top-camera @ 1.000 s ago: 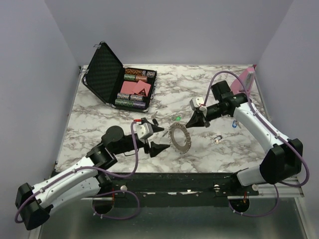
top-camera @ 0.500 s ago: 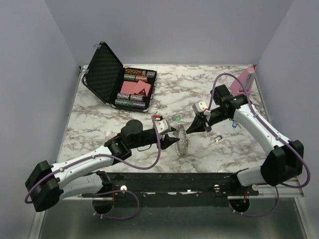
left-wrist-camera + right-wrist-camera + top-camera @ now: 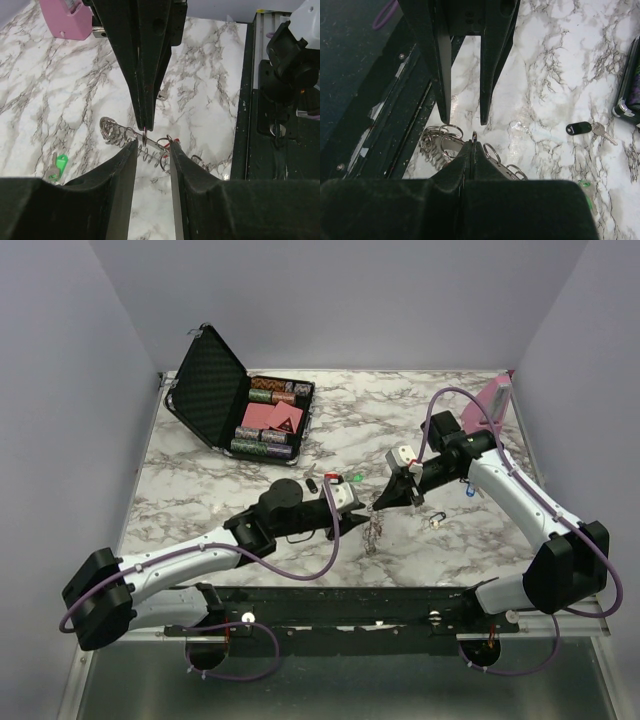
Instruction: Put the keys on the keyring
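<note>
The keyring (image 3: 373,532) is a stiff hoop with silvery rings hanging from my right gripper (image 3: 381,502), which is shut on one ring (image 3: 474,135). The hoop's lower end hangs clear of the marble. My left gripper (image 3: 152,147) is open, its narrow jaws just short of the keyring. A red scrap (image 3: 175,140) shows beside one fingertip. A green key (image 3: 356,478), a black key (image 3: 579,128), a blue key (image 3: 468,492) and another key (image 3: 437,521) lie loose on the table.
An open black case (image 3: 213,380) of poker chips stands at the back left. A pink stand (image 3: 490,400) is at the back right. The black front rail (image 3: 260,100) runs close beside the keyring.
My left arm reached right towards the keyring and its jaws narrowed. The keyring turned from face-on to edge-on. The right gripper shifted slightly.
</note>
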Controlling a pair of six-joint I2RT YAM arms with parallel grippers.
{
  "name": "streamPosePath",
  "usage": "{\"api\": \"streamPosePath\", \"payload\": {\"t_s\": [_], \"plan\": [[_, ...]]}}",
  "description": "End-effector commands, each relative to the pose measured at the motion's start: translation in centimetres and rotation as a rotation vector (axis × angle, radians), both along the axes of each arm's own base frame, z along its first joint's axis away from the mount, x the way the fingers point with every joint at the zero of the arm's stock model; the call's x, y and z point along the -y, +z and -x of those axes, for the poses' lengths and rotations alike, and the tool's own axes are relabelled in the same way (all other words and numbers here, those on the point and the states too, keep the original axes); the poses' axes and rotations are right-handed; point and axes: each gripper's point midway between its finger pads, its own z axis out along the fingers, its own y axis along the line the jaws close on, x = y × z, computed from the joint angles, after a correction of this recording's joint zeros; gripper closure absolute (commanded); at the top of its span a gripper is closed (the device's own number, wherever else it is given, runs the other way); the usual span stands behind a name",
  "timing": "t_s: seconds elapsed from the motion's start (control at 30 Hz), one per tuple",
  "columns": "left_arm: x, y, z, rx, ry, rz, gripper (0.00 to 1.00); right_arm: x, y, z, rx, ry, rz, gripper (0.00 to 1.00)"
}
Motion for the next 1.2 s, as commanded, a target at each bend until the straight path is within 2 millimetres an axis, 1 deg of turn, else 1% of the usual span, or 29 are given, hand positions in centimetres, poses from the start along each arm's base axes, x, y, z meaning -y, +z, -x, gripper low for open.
{"api": "streamPosePath", "payload": {"t_s": [0.0,0.2,0.33,0.43,0.63,0.7,0.73,0.77,0.8,1.03,1.07,1.1,1.17], "plan": [[0.3,1.0,-1.2,0.044,0.046,-0.001,0.6,-0.5,0.8,1.0,-0.029,0.032,-0.058,1.0],[0.7,0.9,-1.6,0.053,0.049,-0.013,0.6,-0.6,0.7,1.0,-0.033,0.034,-0.059,1.0],[1.1,0.7,-1.3,0.047,0.022,-0.022,0.67,-0.6,0.7,1.0,-0.033,0.034,-0.059,1.0],[1.2,0.3,-1.0,0.038,0.005,-0.035,0.7,-0.6,0.7,1.0,-0.033,0.034,-0.061,1.0],[1.1,-0.2,-1.0,0.033,0.007,-0.049,0.71,-0.6,0.8,1.0,-0.033,0.033,-0.063,1.0],[1.2,-0.2,-1.0,0.036,0.005,-0.05,0.76,-0.7,0.8,1.0,-0.034,0.033,-0.064,1.0],[1.2,-0.1,-1.1,0.036,0.005,-0.048,0.77,-0.7,0.8,1.0,-0.036,0.033,-0.063,1.0],[1.3,-0.1,-1.0,0.036,0.001,-0.048,0.83,-0.7,0.7,1.0,-0.037,0.033,-0.063,1.0],[1.4,0.0,-1.0,0.035,-0.004,-0.047,0.85,-0.6,0.7,1.0,-0.041,0.033,-0.063,1.0],[1.7,-0.2,-0.9,0.011,-0.015,-0.06,0.86,-0.7,0.7,1.1,-0.044,0.032,-0.064,1.0],[1.8,-0.2,-0.9,0.009,-0.015,-0.06,0.92,-0.7,0.7,1.0,-0.043,0.032,-0.063,1.0],[1.8,-0.2,-0.9,0.007,-0.014,-0.06,1.0,-0.6,0.7,1.0,-0.046,0.03,-0.065,1.0],[1.8,-0.1,-1.0,0.001,-0.003,-0.052,1.0,-0.7,0.8,1.0,-0.049,0.028,-0.066,1.0]]}}
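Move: The small ring standing up from the keyring's top edge, pinched in the right fingertips, lies about 1 cm ahead, 2 cm right and 1 cm below the half-open left hand; for the right hand it sits right at the finger pads. The green key lies some 16 cm ahead of the left hand, neither left nor right; the black key about 15 cm ahead and 11 cm left; the silver key 5 cm ahead and 19 cm right. All three lie some 18 cm lower. The small ring stays pinched in the still right hand while the left fingers come round it: the left hand eases forward a little over 1 cm, then also sinks and edges right by about 1 cm each, up to the right fingertips. Its fingers close in steps from under half open to nearly shut, tips pinching the small ring beside the right hand's. ##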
